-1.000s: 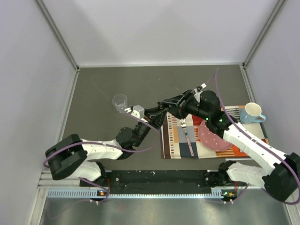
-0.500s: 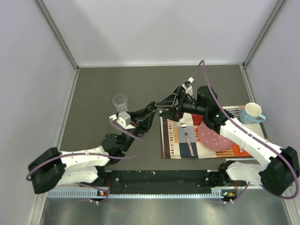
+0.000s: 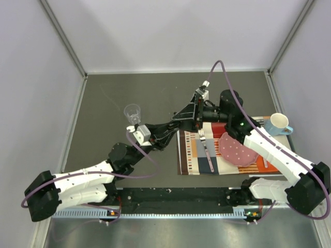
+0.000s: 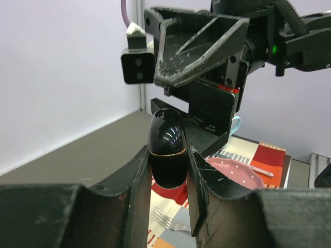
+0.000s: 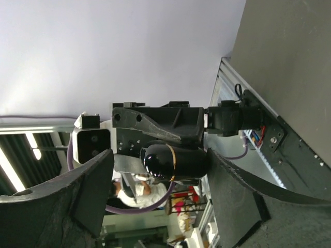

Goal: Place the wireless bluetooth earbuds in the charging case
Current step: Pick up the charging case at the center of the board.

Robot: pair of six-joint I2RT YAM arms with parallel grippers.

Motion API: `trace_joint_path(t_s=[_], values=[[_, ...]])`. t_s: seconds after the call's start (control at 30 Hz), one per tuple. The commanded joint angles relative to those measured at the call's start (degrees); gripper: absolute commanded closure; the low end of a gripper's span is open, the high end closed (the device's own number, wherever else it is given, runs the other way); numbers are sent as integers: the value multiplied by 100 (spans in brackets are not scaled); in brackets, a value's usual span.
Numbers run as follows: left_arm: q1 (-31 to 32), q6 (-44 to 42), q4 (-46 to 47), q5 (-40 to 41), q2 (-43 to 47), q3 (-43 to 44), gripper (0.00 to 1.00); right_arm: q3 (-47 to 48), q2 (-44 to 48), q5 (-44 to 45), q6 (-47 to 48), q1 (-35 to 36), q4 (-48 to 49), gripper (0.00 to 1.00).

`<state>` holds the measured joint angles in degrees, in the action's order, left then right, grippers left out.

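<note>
A glossy black egg-shaped charging case [image 4: 166, 139] with a thin gold seam is held upright above the table. My left gripper [image 4: 169, 157] is shut on its lower half. In the top view that left gripper [image 3: 168, 128] meets my right gripper [image 3: 183, 114] above the placemat's left edge. The right gripper [image 5: 160, 155] faces the charging case [image 5: 173, 160] with its jaws open. One finger is well clear of the case and the other is close beside it. The case looks closed. The earbuds are out of view.
A clear plastic cup [image 3: 132, 112] stands on the dark table left of the grippers. A striped placemat [image 3: 192, 157] carries a fork [image 3: 206, 150] and a pink dotted plate [image 3: 235, 150]. A white and blue mug [image 3: 278, 124] sits at the right. White walls enclose the table.
The right gripper's jaws have widened and its wrist has swung toward the far side. The left arm's elbow has dropped back to the left, its gripper still shut on the case.
</note>
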<state>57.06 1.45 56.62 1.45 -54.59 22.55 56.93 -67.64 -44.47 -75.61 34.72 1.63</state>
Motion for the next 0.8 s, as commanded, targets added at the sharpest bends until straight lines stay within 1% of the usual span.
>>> trace_joint_path(t_s=[0.0,0.13,0.23,0.27,0.33,0.37,0.43,0.47,0.5,0.53,0.57,0.6,0.63,0.67,0.7,0.77], values=[[-37,65,-134,-506,71,198,100,223,31,-422,-59,-18,232,32],[-72,136,-151,-523,124,180,100,99,128,-458,-120,-9,356,44],[-90,171,-143,-506,141,154,100,47,172,-475,-155,-9,391,55],[-98,180,-151,-506,141,154,100,12,181,-484,-199,-9,460,62],[-107,206,-151,-488,141,162,100,-32,198,-501,-234,-9,540,70],[-107,241,-143,-471,133,171,100,-76,198,-510,-287,-9,619,78],[-107,303,-99,-305,115,171,100,-138,198,-510,-357,-9,698,85],[-107,355,128,-217,98,154,100,-242,207,-502,-479,-9,759,92],[-107,390,287,-198,71,67,100,-322,224,-432,-576,-9,986,94],[-107,417,488,106,54,14,100,-427,259,-388,-864,-9,1197,96],[-116,478,656,179,36,-30,96,-654,268,-352,-1024,0,1408,100],[-116,487,953,223,1,-101,94,-778,277,-256,-1182,-9,1845,100],[-107,487,1052,250,-25,-110,94,-936,277,-212,-1419,0,1989,100],[-107,531,1114,294,-52,-110,93,-973,269,-194,-1482,0,2077,100],[-107,549,1210,294,-104,-110,88,-990,260,-194,-1509,-9,2148,100],[-107,584,1316,303,-157,-119,85,-990,233,-159,-1553,8,2193,100]])
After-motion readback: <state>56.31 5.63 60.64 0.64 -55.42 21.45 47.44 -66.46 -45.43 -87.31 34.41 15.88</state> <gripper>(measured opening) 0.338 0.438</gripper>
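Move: The charging case is already held at the left fingertips, its middle only about 1 cm ahead, 1 cm right and 1 cm above. From the right hand it sits between the spread fingers, level fore and aft, roughly 1 cm left and 1 cm below. Some 30 cm lower on the table, from the right hand, the fork lies about 2 cm ahead and 12 cm right; the glass stands about 17 cm ahead and 19 cm left. The right fingers close by about a third of their range and pinch the charging case, roughly from above and below, while the left fingers keep their hold. The right hand first eases back about 1 cm; once shut, it sinks about 1 cm and tips some 10 degrees, fingertips slightly up. The left hand rises about 1 cm and comes most of the way down again. ##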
